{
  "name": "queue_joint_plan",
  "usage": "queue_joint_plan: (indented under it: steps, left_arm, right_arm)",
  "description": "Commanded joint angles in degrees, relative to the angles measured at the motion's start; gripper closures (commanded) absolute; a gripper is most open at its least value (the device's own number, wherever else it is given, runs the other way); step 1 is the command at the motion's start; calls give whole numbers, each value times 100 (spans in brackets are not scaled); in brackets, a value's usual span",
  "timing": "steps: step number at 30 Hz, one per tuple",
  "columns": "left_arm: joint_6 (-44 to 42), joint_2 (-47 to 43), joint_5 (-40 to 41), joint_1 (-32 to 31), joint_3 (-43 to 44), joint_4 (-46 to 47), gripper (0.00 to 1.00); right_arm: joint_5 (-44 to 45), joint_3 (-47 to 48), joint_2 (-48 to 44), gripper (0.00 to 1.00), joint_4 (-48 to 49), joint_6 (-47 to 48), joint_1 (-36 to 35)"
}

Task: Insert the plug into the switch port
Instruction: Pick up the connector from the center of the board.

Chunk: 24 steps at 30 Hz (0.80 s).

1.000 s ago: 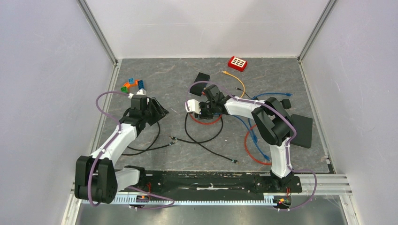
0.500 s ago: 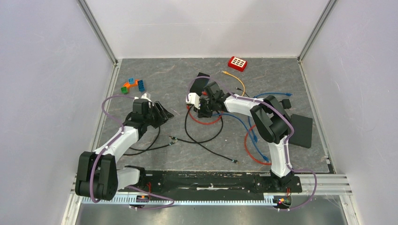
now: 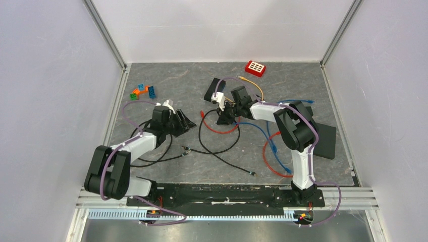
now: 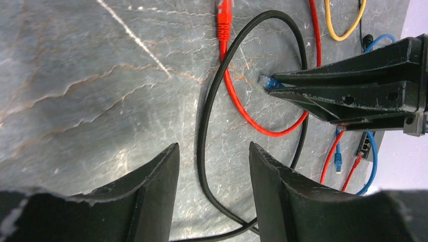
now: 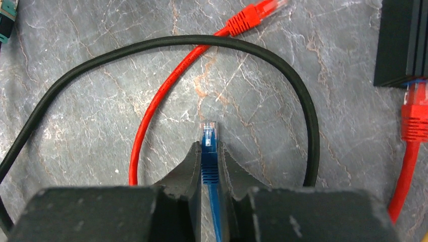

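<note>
My right gripper [image 5: 209, 146] is shut on a blue plug [image 5: 209, 135], whose clear tip pokes out past the fingertips just above the grey table. In the top view this gripper [image 3: 220, 120] is at the table's middle. The black switch [image 5: 401, 43] lies ahead to the right, with a red plug [image 5: 415, 113] at its near edge. From above the switch [image 3: 216, 86] sits just behind the gripper. My left gripper [image 4: 213, 148] is open and empty, low over a black cable [image 4: 202, 136]. It faces the right gripper [image 4: 275, 85] and the blue plug [image 4: 267, 82].
A red cable [image 3: 224, 130], blue cables [image 3: 270, 146] and a yellow cable [image 3: 255, 85] lie looped around the middle. A red keypad box [image 3: 256, 68] sits at the back, coloured blocks [image 3: 143, 92] at the left, a flat black box [image 3: 323, 141] at the right.
The right gripper's jaws have closed on the blue plug and its wrist has swung back and right. The left arm has moved right, toward the middle.
</note>
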<state>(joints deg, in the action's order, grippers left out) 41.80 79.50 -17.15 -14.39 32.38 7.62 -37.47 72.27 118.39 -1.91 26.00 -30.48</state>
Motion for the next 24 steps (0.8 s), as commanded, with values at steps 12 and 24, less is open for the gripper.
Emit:
queue_joint_plan:
  steps: [12, 24]
  left_arm:
    - [190, 1248, -407, -379, 758, 1569, 39]
    - [619, 1732, -882, -494, 729, 2542, 38]
  right_arm:
    - [-849, -299, -547, 100, 944, -910, 64]
    - [-1027, -442, -681, 100, 1391, -1275, -2]
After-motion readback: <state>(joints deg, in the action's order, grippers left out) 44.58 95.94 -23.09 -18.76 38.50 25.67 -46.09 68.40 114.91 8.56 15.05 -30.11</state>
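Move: The blue plug, already pinched in the right fingers close over the board, lies about 11 cm to the left hand's right, 4 cm ahead and 4 cm below. From the left hand the loose red plug is some 7 cm ahead, 4 cm right and 5 cm down, and the black switch about 17 cm ahead, 8 cm right and 6 cm down. From the right hand, the empty left gripper it is brought to sits roughly 11 cm left, 4 cm back and 4 cm higher. The right fingers keep their pinch on the blue plug and, after a brief dip back, raise it about 4 cm and 2 cm left, tilting its tip upward some 10 degrees. Meanwhile the open left gripper closes in on that plug, going about 6 cm right and 4 cm forward at nearly even height while turning slightly clockwise; its fingers stay apart, and no touch on the plug can be seen. ##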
